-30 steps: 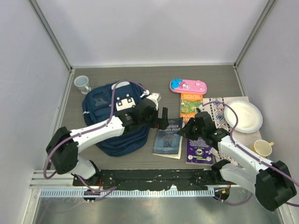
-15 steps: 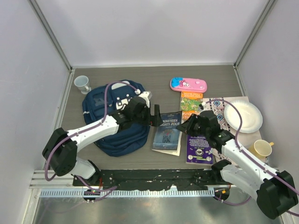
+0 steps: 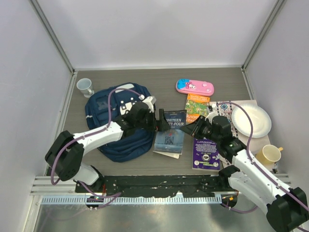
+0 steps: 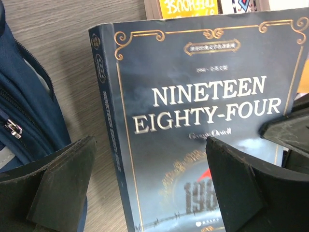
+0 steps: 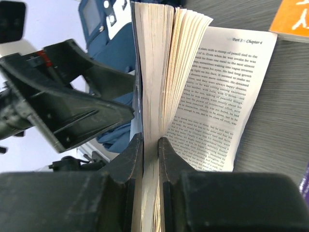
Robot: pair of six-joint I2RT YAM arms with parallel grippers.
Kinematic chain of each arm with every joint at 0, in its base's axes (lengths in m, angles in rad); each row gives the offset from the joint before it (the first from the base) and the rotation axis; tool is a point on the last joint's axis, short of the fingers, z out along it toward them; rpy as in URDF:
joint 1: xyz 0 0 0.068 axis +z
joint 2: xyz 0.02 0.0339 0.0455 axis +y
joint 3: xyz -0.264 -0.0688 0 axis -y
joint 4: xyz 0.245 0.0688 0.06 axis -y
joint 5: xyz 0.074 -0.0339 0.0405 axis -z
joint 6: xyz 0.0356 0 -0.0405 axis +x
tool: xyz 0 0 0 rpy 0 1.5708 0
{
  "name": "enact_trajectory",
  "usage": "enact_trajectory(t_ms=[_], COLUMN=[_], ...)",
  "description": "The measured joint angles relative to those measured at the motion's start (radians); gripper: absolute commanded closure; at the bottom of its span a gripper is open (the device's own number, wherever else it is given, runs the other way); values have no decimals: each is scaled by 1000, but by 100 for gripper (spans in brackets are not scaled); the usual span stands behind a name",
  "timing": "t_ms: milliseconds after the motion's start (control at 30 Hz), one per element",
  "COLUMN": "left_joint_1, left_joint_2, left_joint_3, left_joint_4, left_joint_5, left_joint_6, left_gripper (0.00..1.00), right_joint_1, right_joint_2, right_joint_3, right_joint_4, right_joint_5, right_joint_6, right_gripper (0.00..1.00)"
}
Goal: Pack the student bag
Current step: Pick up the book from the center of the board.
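Note:
The student bag (image 3: 116, 126), navy blue, lies left of centre. Beside it a dark book titled Nineteen Eighty-Four (image 3: 170, 133) is tipped up on its spine side. My right gripper (image 3: 194, 129) is shut on the book's free edge, pinching the cover and a wad of pages (image 5: 153, 72) between its fingertips (image 5: 150, 145). The remaining pages (image 5: 227, 96) have fanned open onto the table. My left gripper (image 3: 163, 121) is open between bag and book. In its wrist view the book's cover (image 4: 203, 111) fills the gap between its fingers (image 4: 63, 179), and the bag (image 4: 24, 111) is at the left.
A purple book (image 3: 206, 153) lies under the right arm, with an orange-green book (image 3: 198, 107) and a pink pencil case (image 3: 194, 88) behind it. A paper plate (image 3: 251, 121) rests on a patterned mat, a yellow cup (image 3: 268, 154) near right, a white cup (image 3: 85, 87) far left.
The right gripper has raised the book's free edge, tipping it up and shifting it left toward the bag. The left gripper has drawn back slightly toward the bag, still open.

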Motion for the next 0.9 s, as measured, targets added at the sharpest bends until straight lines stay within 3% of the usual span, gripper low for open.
enact_trajectory(t_ms=[300, 633, 900], left_joint_1=[90, 124, 143], left_joint_2=[-92, -315, -322], left_joint_3=[-85, -105, -163], left_joint_4=[77, -37, -111], left_joint_5=[33, -81, -153], left_joint_6=[-50, -8, 5], left_gripper=[0, 0, 0], right_joint_1=[-2, -1, 11], right_joint_2=[31, 394, 639], right_joint_3=[-61, -86, -84], right_joint_4=[211, 635, 764], right_joint_5=[-100, -199, -214], right_joint_6=[71, 165, 163], right_gripper=[99, 99, 99])
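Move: Under the open left gripper lies Nineteen Eighty-Four, its middle about 3 cm to the right, 4 cm back and 5 cm below; the backpack's middle is some 22 cm to the left of this hand, about level fore and aft. The right gripper already holds the book's right edge, the book's middle 7 cm left, 2 cm back and 4 cm below. From the right hand the backpack's middle is about 32 cm left and 2 cm ahead, the orange book 11 cm ahead and 6 cm right. Keep the right gripper shut on the book's right-hand pages and draw the book left towards the backpack, about 5 cm and a little forward, then lower that edge some 6 cm. Meanwhile lift the left gripper, still wide open, carry it about 10 cm left over the bag side of the book, turning it some 15 degrees counter-clockwise, and sink again near the spine. ##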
